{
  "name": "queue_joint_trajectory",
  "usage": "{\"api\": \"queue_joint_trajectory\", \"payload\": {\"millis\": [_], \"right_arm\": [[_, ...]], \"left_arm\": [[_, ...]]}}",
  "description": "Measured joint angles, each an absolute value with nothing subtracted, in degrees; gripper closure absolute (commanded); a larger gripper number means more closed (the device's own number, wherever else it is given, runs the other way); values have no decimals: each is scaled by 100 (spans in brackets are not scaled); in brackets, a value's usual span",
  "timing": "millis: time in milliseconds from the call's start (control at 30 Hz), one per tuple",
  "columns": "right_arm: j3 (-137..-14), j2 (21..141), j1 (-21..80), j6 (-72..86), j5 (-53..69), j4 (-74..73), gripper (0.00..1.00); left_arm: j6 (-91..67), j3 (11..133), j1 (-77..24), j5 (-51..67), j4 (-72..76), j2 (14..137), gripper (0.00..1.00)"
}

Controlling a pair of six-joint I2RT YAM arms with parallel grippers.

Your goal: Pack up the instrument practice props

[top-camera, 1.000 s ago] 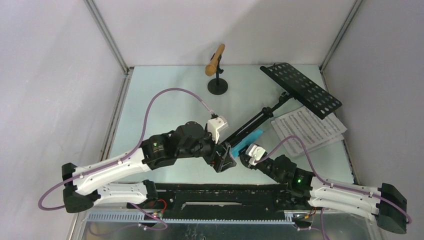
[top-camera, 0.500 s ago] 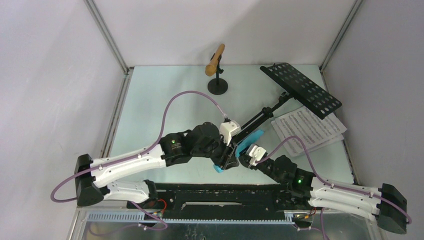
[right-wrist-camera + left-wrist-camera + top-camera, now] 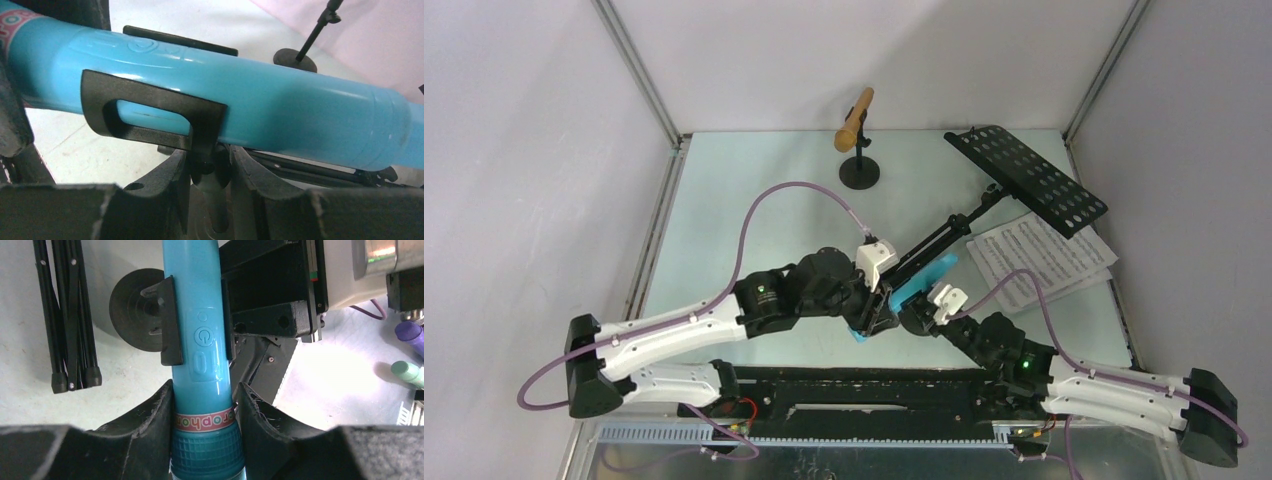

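Observation:
The light-blue microphone (image 3: 924, 281) (image 3: 199, 335) (image 3: 280, 102) sits in the black clip of a short round-based holder (image 3: 169, 322) (image 3: 150, 114), near the table's front middle. My left gripper (image 3: 871, 322) (image 3: 203, 396) is shut on the microphone, just above its gridded head. My right gripper (image 3: 914, 318) (image 3: 210, 162) is shut on the holder's stem under the clip. The tan microphone (image 3: 855, 118) stands in the other holder (image 3: 859, 172) at the back. The black music rack (image 3: 1027, 178) lies tipped at the right, over the white sheet music (image 3: 1041, 258).
The rack's folded tripod legs (image 3: 67, 315) lie just left of the holder's round base (image 3: 132, 305). Metal frame posts and grey walls close the table on three sides. A black rail (image 3: 864, 385) runs along the near edge between the arm bases.
My left arm has swung right to the light-blue microphone and its jaws have closed on it. The microphone has tilted slightly. The right gripper has kept its hold.

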State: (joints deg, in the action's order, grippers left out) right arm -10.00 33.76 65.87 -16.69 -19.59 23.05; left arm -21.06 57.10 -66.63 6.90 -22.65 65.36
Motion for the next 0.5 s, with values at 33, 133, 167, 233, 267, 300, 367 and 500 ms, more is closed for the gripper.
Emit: {"api": "queue_joint_trajectory", "payload": {"millis": [33,133,167,233,267,300,367,500], "right_arm": [[-1000,3347,6576,-1614,-2003,2327,100],[-1000,3236,6554,-1481,-2143,2373,100],[-1000,3199,6541,-1452,-2174,2379,100],[-1000,3127,6508,-1398,-2222,2383,100],[-1000,3096,6484,-1374,-2241,2379,100],[-1002,3061,6436,-1352,-2250,2368,100],[-1002,2974,6283,-1297,-2290,2314,100],[-1013,2766,5819,-1162,-2320,2056,100]], "left_arm": [[-2086,5708,-6663,674,-2226,6521,100],[-2038,5673,-6665,615,-2095,6458,100],[-2032,5631,-6665,585,-2034,6414,100],[-2032,5531,-6670,473,-1955,6289,100],[-2034,5489,-6670,438,-1944,6226,100],[-2034,5428,-6670,386,-1946,6130,100],[-2038,5319,-6670,301,-1997,5929,100],[-2043,5129,-6661,172,-2191,5529,100]]}}
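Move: Between the two hands, the clip of the black mic stand lies about 6 cm to the left hand's right, 4 cm ahead and 2 cm lower. The right hand has the stand's neck; the blue microphone's middle and the clip around it are both some 4 cm straight above this hand. The folded music stand's legs lie about 9 cm ahead of it, level sideways and roughly 12 cm below. Pulling apart, the hands draw the blue microphone lengthwise through the clip: after both rise a centimetre or so, the left, still gripping its head end, goes some 3 cm left, while the right, keeping hold of the stand's neck, carries the stand about 5 cm right and forward, turning some 10 degrees clockwise. Neither hand's fingers open. ##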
